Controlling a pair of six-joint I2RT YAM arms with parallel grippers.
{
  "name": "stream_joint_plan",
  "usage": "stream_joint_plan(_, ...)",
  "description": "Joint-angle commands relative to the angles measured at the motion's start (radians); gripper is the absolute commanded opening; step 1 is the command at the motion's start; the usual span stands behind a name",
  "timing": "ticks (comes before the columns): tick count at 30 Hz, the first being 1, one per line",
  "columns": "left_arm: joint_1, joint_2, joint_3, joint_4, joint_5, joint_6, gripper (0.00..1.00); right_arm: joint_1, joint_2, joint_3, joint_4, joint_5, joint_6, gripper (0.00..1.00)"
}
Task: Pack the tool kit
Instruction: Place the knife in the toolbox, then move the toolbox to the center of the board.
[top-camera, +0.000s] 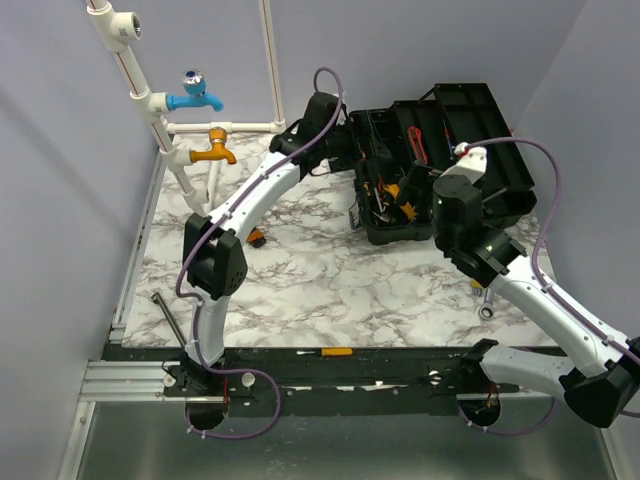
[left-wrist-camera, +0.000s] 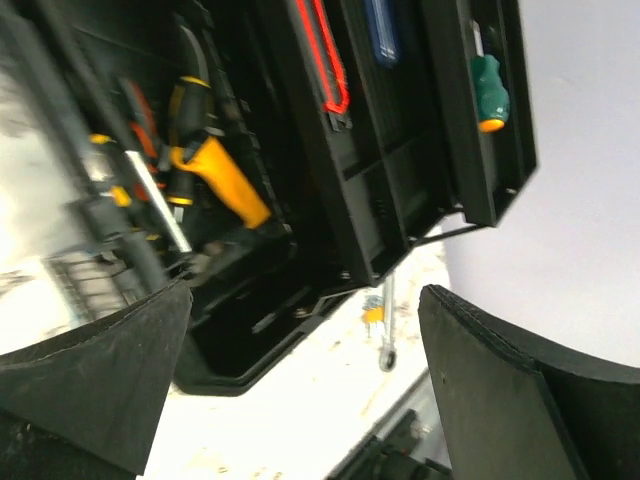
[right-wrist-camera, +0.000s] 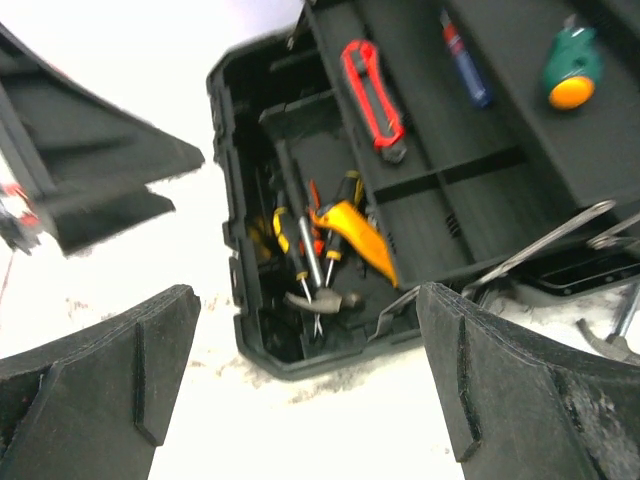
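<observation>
The black tool kit (top-camera: 400, 225) stands open at the back right of the marble table. Its bottom bin holds a hammer (right-wrist-camera: 320, 298), a yellow-handled tool (right-wrist-camera: 355, 240) and screwdrivers (right-wrist-camera: 300, 245). The fold-out tray carries a red utility knife (right-wrist-camera: 372, 95), a blue tool (right-wrist-camera: 465, 60) and a green stubby screwdriver (right-wrist-camera: 570, 70). My left gripper (left-wrist-camera: 305, 310) hovers open by the box's left side with nothing between its fingers. My right gripper (right-wrist-camera: 305, 300) is open and empty above the table at the box's front edge.
A wrench (top-camera: 487, 305) lies on the marble in front of the box, also seen as the wrench (left-wrist-camera: 385, 330). A yellow-handled screwdriver (top-camera: 335, 352) rests on the near rail. A metal rod (top-camera: 170, 315) lies at the left. Blue and orange taps (top-camera: 205, 125) stand on white pipes at the back left.
</observation>
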Motion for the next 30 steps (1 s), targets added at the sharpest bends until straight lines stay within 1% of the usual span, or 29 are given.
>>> stream_joint_plan(1, 0.001, -0.070, -0.014, -0.175, -0.264, 0.188, 0.98, 0.003, 0.012, 0.010, -0.072, -0.176, -0.013, 1.00)
stream_joint_plan(3, 0.001, -0.031, 0.013, -0.216, -0.284, 0.207, 0.98, 0.004, 0.000, -0.009, -0.050, -0.211, -0.012, 1.00)
stream_joint_plan(5, 0.001, 0.014, 0.039, -0.227, -0.257, 0.217, 0.97, 0.004, -0.012, -0.024, -0.034, -0.227, -0.012, 1.00)
stream_joint_plan(8, 0.001, 0.087, 0.089, -0.228, -0.215, 0.216, 0.95, 0.003, -0.026, -0.028, -0.027, -0.230, -0.017, 1.00)
stream_joint_plan(13, 0.005, 0.170, 0.147, -0.232, -0.211, 0.218, 0.94, 0.004, -0.059, -0.038, -0.024, -0.217, -0.024, 1.00)
stream_joint_plan(17, 0.016, 0.218, 0.163, -0.224, -0.171, 0.203, 0.87, 0.003, -0.076, -0.054, -0.015, -0.210, -0.026, 1.00)
stream_joint_plan(19, 0.020, 0.236, 0.166, -0.224, -0.147, 0.198, 0.80, 0.004, -0.077, -0.058, -0.010, -0.210, -0.026, 1.00)
stream_joint_plan(21, 0.019, 0.245, 0.165, -0.225, -0.135, 0.199, 0.71, 0.004, -0.075, -0.060, -0.009, -0.212, -0.025, 1.00)
stream_joint_plan(25, 0.019, 0.236, 0.149, -0.238, -0.132, 0.218, 0.42, 0.004, -0.067, -0.065, -0.005, -0.216, -0.022, 1.00)
stream_joint_plan(27, 0.021, 0.206, 0.107, -0.229, -0.143, 0.233, 0.31, 0.004, -0.062, -0.069, -0.004, -0.222, -0.018, 1.00)
stream_joint_plan(28, 0.022, 0.184, 0.072, -0.221, -0.147, 0.236, 0.26, 0.004, -0.061, -0.072, -0.003, -0.223, -0.015, 1.00)
stream_joint_plan(30, 0.032, 0.143, 0.007, -0.198, -0.145, 0.238, 0.13, 0.003, -0.056, -0.082, -0.001, -0.227, -0.006, 1.00)
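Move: The left hand hangs wide open over the toolbox. The toolbox's left rim, at about mid-length, lies some 13 cm below it, 3 cm ahead and 3 cm to its left. Down in the box are the orange knife, roughly 10 cm to the hand's right and about level fore and aft, and the hammer, 4 cm right and 3 cm ahead. From the right hand the same rim lies about 10 cm left, 8 cm ahead and well below. Leftward first, some 3 cm off the spot above the open box, then steeply down about 14 cm onto its left rim, the left hand rolls some 20 degrees so its left side rises. Its wide-open fingers close most of the way and pinch the rim beside the latch. The right hand stays open above the box, easing 2–3 cm left and a little back and down while turning about 10 degrees counter-clockwise. ##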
